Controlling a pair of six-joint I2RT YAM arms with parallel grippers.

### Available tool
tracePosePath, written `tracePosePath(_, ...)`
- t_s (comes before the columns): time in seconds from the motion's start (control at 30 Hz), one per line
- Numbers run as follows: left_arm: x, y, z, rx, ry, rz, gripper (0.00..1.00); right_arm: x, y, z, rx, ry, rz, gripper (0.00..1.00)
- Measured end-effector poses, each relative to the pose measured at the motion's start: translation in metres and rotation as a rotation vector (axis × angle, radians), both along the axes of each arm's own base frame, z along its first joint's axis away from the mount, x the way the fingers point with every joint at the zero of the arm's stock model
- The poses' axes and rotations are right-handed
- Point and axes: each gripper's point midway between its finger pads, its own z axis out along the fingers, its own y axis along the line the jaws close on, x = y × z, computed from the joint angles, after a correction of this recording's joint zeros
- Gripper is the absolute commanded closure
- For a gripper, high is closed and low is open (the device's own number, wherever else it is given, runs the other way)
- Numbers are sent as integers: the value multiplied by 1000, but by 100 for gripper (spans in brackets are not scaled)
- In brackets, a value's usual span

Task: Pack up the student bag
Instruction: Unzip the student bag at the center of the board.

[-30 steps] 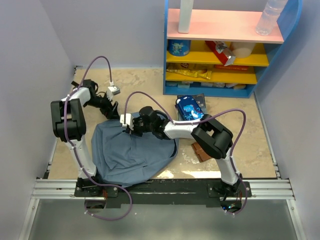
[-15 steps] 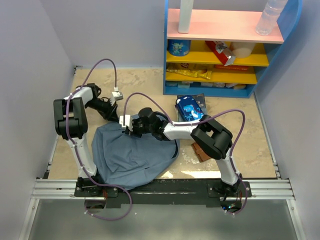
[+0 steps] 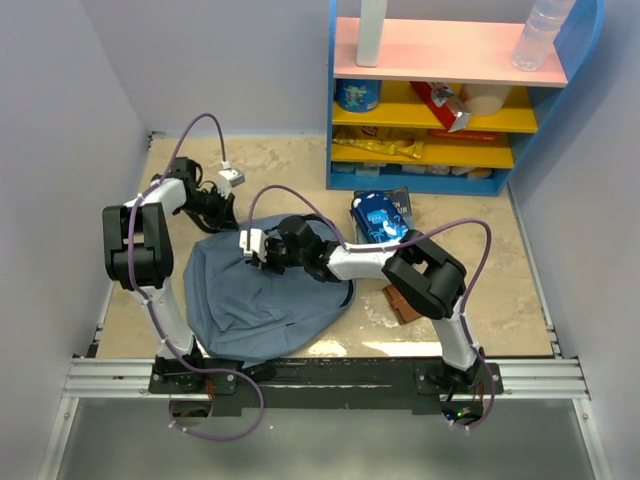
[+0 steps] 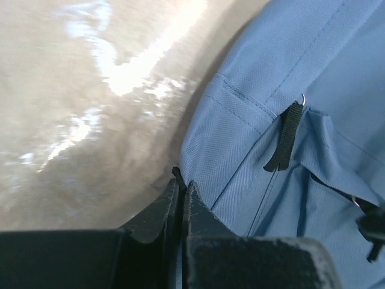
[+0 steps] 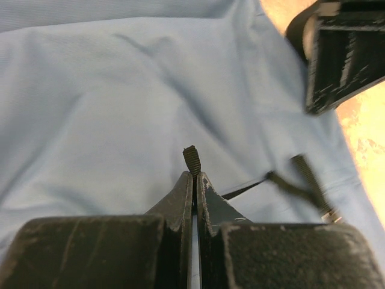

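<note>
The slate-blue student bag (image 3: 262, 300) lies flat on the table in front of both arm bases. My left gripper (image 3: 224, 214) is at its far left edge. In the left wrist view that gripper (image 4: 182, 182) is shut on the bag's (image 4: 313, 54) fabric edge, with a black bit poking out at the tips. My right gripper (image 3: 256, 246) is over the bag's top, its jaws (image 5: 195, 175) shut on a short black pull tab (image 5: 190, 158) of the bag (image 5: 114, 90). A black strap loop (image 4: 286, 137) with a ring hangs on the bag's side.
A blue shelf unit (image 3: 452, 100) with a pink top holds snacks, a cup and a bottle at the back right. A blue packet on a dark book (image 3: 380, 214) lies before it. A brown object (image 3: 402, 302) sits by the right arm. Walls close both sides.
My left gripper has gone from open to shut on the bag's far edge. The bag's top has shifted toward the back. The right gripper stays shut and has not moved.
</note>
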Motion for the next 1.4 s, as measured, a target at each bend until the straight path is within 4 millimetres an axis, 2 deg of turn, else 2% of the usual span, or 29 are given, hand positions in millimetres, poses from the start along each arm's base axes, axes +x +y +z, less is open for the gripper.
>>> tracePosePath(0.2,33,15,2,32,-44,172,100,-9,-5,-3,-12,7,3,100)
tracePosePath(0.33,47,30,4,49,-71,256,100,-21,-6,-7,-25,15,7,100)
tracePosePath(0.53,54,41,1,86,-92,308,100,-49,-12,-8,-31,40,21,100)
tracePosePath(0.77,57,47,-1,122,-98,331,100,-75,-20,11,18,46,0,100)
tracePosePath(0.8,56,47,-1,123,-97,331,100,-78,-20,10,20,53,-7,91)
tracePosePath(0.87,56,47,-1,123,-94,332,98,-80,-20,8,20,72,-19,79)
tracePosePath(0.9,56,47,-1,123,-94,330,92,-81,-21,8,20,82,-24,65)
tracePosePath(0.93,56,46,-1,123,-97,330,88,-82,-21,7,19,96,-27,59)
tracePosePath(0.97,57,47,1,125,-101,329,77,-84,-21,6,17,112,-32,47)
tracePosePath(1.0,57,47,3,129,-108,328,73,-87,-21,4,11,126,-34,44)
tracePosePath(1.07,59,49,10,139,-136,318,62,-92,-20,2,-1,147,-39,41)
tracePosePath(1.13,60,51,21,144,-167,311,57,-93,-19,3,-7,156,-52,40)
tracePosePath(1.27,56,57,50,136,-221,299,55,-85,-14,13,3,158,-92,41)
tracePosePath(1.4,47,64,70,128,-252,286,54,-61,-9,35,48,146,-162,43)
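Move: My right fingers already hold one zipper pull, with the bag's near edge some 24 cm back and about 3 cm left, on the way this pull goes. The loose pull sits about 4 cm left of my right hand and 1 cm ahead. My left fingers are shut on the bag's far edge; from them, the held pull is about 10 cm back and 6 cm right, the loose pull 8 cm back and 3 cm right, the black strap 8 cm left. With my right hand I draw the held pull about 9 cm back towards the bag's near edge, open my fingers there, then come up and some 3 cm forward again. Against this, my left hand takes the bag's far edge about 5 cm forward and nearly as far left, turning some 20 degrees counter-clockwise, then opens and rises about 7 cm clear. ##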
